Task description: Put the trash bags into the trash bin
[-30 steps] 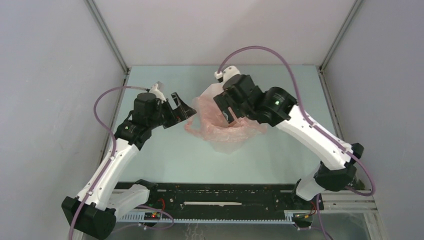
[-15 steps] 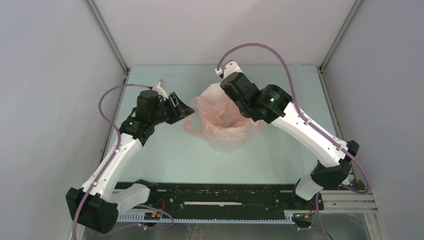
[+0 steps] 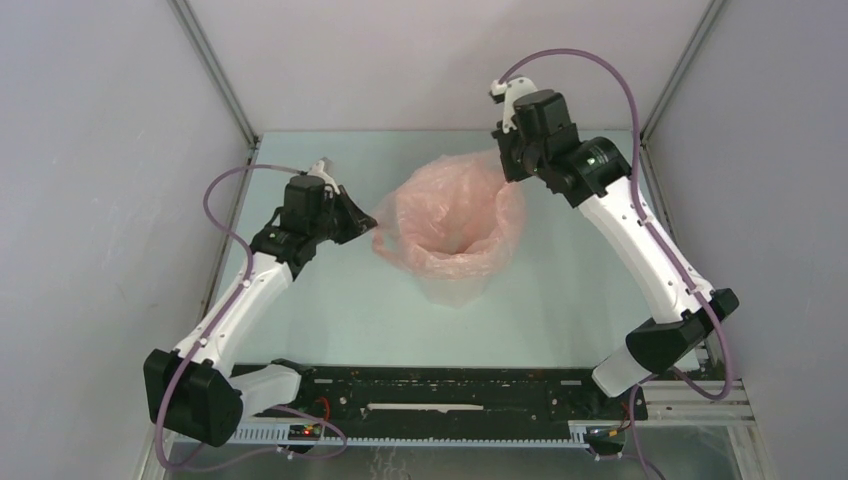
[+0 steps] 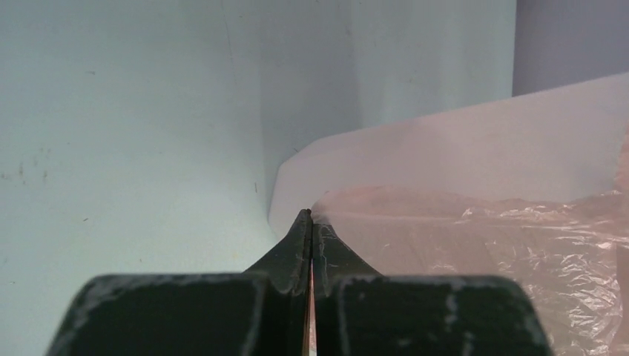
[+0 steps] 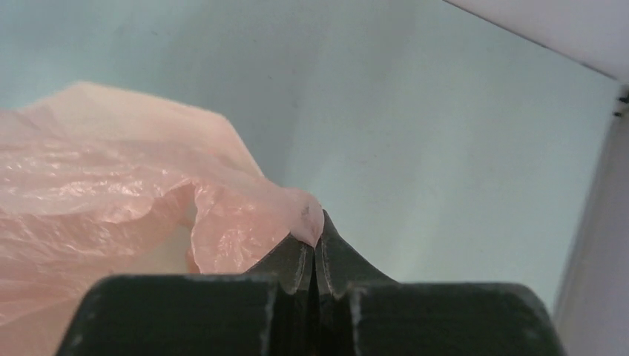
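The pale-pink trash bag [image 3: 452,215] hangs spread wide, mouth up, over the white trash bin [image 3: 456,292], whose lower wall shows through the film. My left gripper [image 3: 368,222] is at the bag's left rim, shut on a pinch of film. In the left wrist view the fingertips [image 4: 310,221] meet, with pink film [image 4: 519,237] beside them and the bin wall [image 4: 445,141] behind. My right gripper [image 3: 508,172] is at the back-right rim, shut on the bag's edge. In the right wrist view a fold of the bag [image 5: 222,222] sits in its tips [image 5: 317,231].
Grey enclosure walls and metal frame posts [image 3: 212,70] close in the pale-green table [image 3: 330,310] on three sides. A black rail [image 3: 440,395] with both arm bases runs along the near edge. Purple cables [image 3: 225,200] loop off both arms.
Both grippers have shut on the bag's rim. The right arm has moved back and right with its edge, stretching the bag's mouth open; the left has drawn slightly left.
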`<control>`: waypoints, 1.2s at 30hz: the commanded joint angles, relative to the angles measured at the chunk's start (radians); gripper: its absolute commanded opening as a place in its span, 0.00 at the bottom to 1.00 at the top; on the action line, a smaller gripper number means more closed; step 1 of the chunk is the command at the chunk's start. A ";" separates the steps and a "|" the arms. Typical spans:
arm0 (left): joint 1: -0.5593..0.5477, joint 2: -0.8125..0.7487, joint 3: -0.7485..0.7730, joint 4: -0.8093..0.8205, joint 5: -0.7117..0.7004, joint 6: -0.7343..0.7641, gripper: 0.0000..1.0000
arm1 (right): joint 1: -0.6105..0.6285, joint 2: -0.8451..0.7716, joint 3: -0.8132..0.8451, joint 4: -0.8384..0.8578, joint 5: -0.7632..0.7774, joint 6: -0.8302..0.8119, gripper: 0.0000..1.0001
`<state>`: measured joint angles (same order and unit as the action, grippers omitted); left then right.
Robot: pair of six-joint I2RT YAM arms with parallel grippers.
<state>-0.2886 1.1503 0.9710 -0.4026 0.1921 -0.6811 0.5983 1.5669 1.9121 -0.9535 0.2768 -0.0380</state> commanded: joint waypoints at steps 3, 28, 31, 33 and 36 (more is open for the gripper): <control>0.015 0.021 0.073 0.009 -0.116 -0.046 0.00 | -0.138 0.039 0.019 0.138 -0.330 0.120 0.04; -0.065 0.154 0.001 -0.125 0.109 -0.087 0.00 | -0.511 -0.079 -0.322 0.061 -0.879 0.440 0.63; -0.072 0.135 -0.022 -0.112 0.125 -0.100 0.00 | -0.514 -0.151 -0.273 -0.021 -0.774 0.427 0.80; -0.072 0.128 -0.025 -0.109 0.126 -0.102 0.00 | -0.521 -0.198 -0.253 -0.027 -0.758 0.441 0.85; -0.072 0.121 -0.023 -0.109 0.125 -0.105 0.00 | -0.514 -0.221 -0.247 -0.020 -0.837 0.490 0.90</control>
<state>-0.3580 1.3109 0.9646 -0.5133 0.2966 -0.7712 0.0814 1.4120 1.6184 -0.9451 -0.5152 0.3985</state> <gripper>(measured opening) 0.005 0.870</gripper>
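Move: My left hand has the bag's left edge pinched. The trash bin stands about 12 cm to its right, about level with it going forward, its middle some 9 cm lower, with the trash bag's open mouth over it at roughly hand height. My right hand, pinching the bag's far right edge, has the bin about 8 cm to its left, 4 cm back and some 22 cm below, and the bag's mouth the same way but only about 12 cm down. With my right hand I draw the bag's far edge some 6 cm forward past the rim, then go steeply down and come back and to the right, rolling about 40 degrees (left side up) and opening to let the bag go, and finally rise away rightward. My left hand keeps its pinch, eases a little forward, then pulls its edge down, back and right beside the bin, tipping down some 20 degrees. ##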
